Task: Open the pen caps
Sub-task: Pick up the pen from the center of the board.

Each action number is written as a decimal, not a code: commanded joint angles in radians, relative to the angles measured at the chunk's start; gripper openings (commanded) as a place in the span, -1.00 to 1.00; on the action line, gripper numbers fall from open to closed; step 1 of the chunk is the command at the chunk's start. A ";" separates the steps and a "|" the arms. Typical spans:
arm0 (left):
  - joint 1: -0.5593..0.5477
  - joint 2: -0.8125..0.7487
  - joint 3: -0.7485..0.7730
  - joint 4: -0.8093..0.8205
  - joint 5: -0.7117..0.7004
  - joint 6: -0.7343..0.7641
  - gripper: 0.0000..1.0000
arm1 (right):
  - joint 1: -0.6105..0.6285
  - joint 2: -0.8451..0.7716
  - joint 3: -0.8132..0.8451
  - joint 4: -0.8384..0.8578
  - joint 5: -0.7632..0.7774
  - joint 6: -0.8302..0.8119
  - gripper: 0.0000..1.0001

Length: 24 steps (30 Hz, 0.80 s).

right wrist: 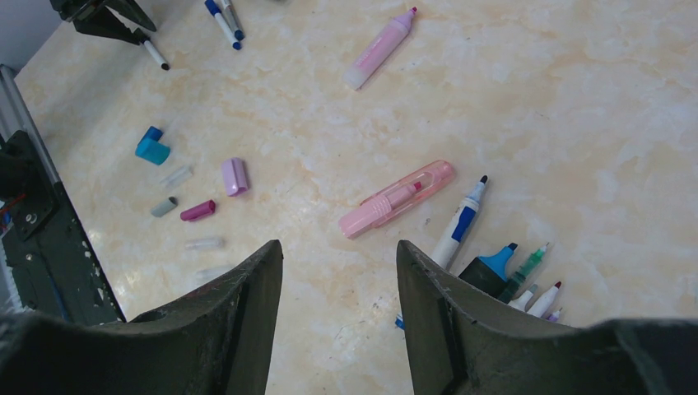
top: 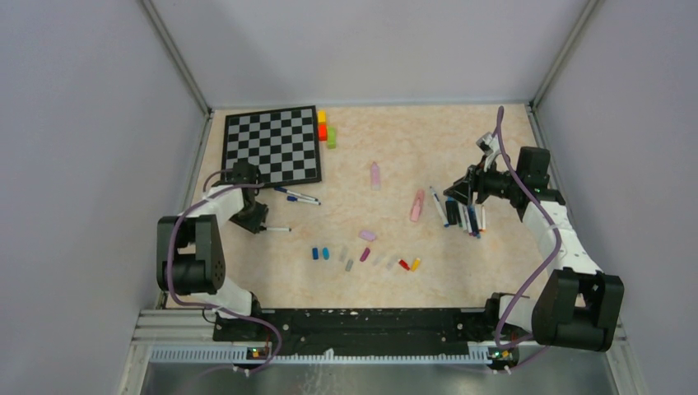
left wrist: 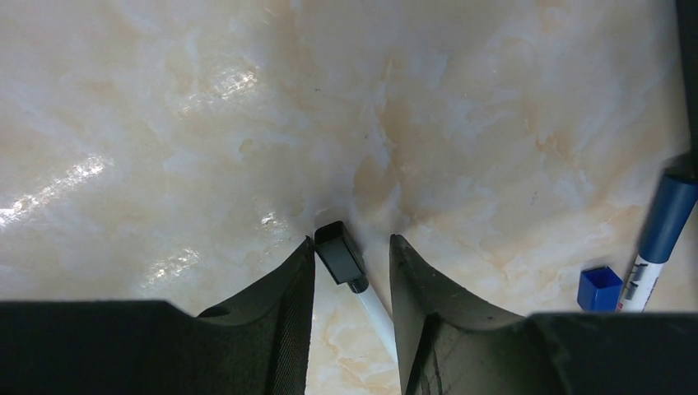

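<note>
My left gripper point(left wrist: 352, 240) is down at the table, its jaws half closed around a white pen with a black cap point(left wrist: 340, 255). The left finger touches the cap and a gap shows on the right side. In the top view this gripper point(top: 253, 224) is near the chessboard's front corner. A blue-capped pen point(left wrist: 658, 239) and a loose blue cap point(left wrist: 598, 288) lie to its right. My right gripper point(right wrist: 338, 244) hangs open and empty above the table, beside a row of pens point(top: 461, 216) and a pink highlighter point(right wrist: 397, 198). Loose pen caps point(top: 365, 254) are scattered at front centre.
A chessboard point(top: 274, 146) lies at the back left, with yellow, red and green blocks point(top: 325, 129) at its right edge. A second pink marker point(top: 375, 174) lies mid-table. Grey walls close in the table on three sides.
</note>
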 commanded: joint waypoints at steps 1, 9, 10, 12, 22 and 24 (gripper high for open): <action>0.009 0.029 0.039 -0.019 0.003 0.010 -0.19 | -0.011 -0.003 0.019 0.019 -0.007 -0.024 0.04; 0.010 0.025 0.050 -0.038 0.017 0.030 -0.56 | -0.011 -0.005 0.020 0.017 -0.007 -0.024 0.04; 0.009 0.013 0.048 -0.037 0.016 0.032 -0.58 | -0.011 -0.005 0.021 0.016 -0.007 -0.024 0.04; 0.009 -0.018 0.043 -0.030 0.013 0.040 -0.63 | -0.011 -0.005 0.021 0.016 -0.007 -0.025 0.04; 0.010 -0.362 -0.100 0.238 0.278 0.170 -0.90 | -0.010 -0.008 0.017 0.006 -0.061 -0.042 0.04; 0.010 -0.454 -0.169 0.367 0.393 0.206 -1.00 | -0.009 -0.010 0.011 0.006 -0.093 -0.047 0.04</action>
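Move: The white pen lies right under the left hand, its black cap end between the open fingers and its middle about 4 cm to the right and 1 cm lower. The small blue-capped pen is some 8 cm farther out and 11 cm to the right of the hand, the longer blue-capped marker about 10 cm out and 9 cm right. For the right hand, the white pen is roughly level ahead, 45 cm left and 17 cm below. The pen's black cap end is pinched as the left fingers close from nearly half open, the hand staying down at the table. Then, keeping that grip, the hand lifts faster and faster, about 8 cm up, drifting some 3 cm right and slightly forward while the wrist tips the fingers outward by about 20 degrees and turns slightly clockwise. ##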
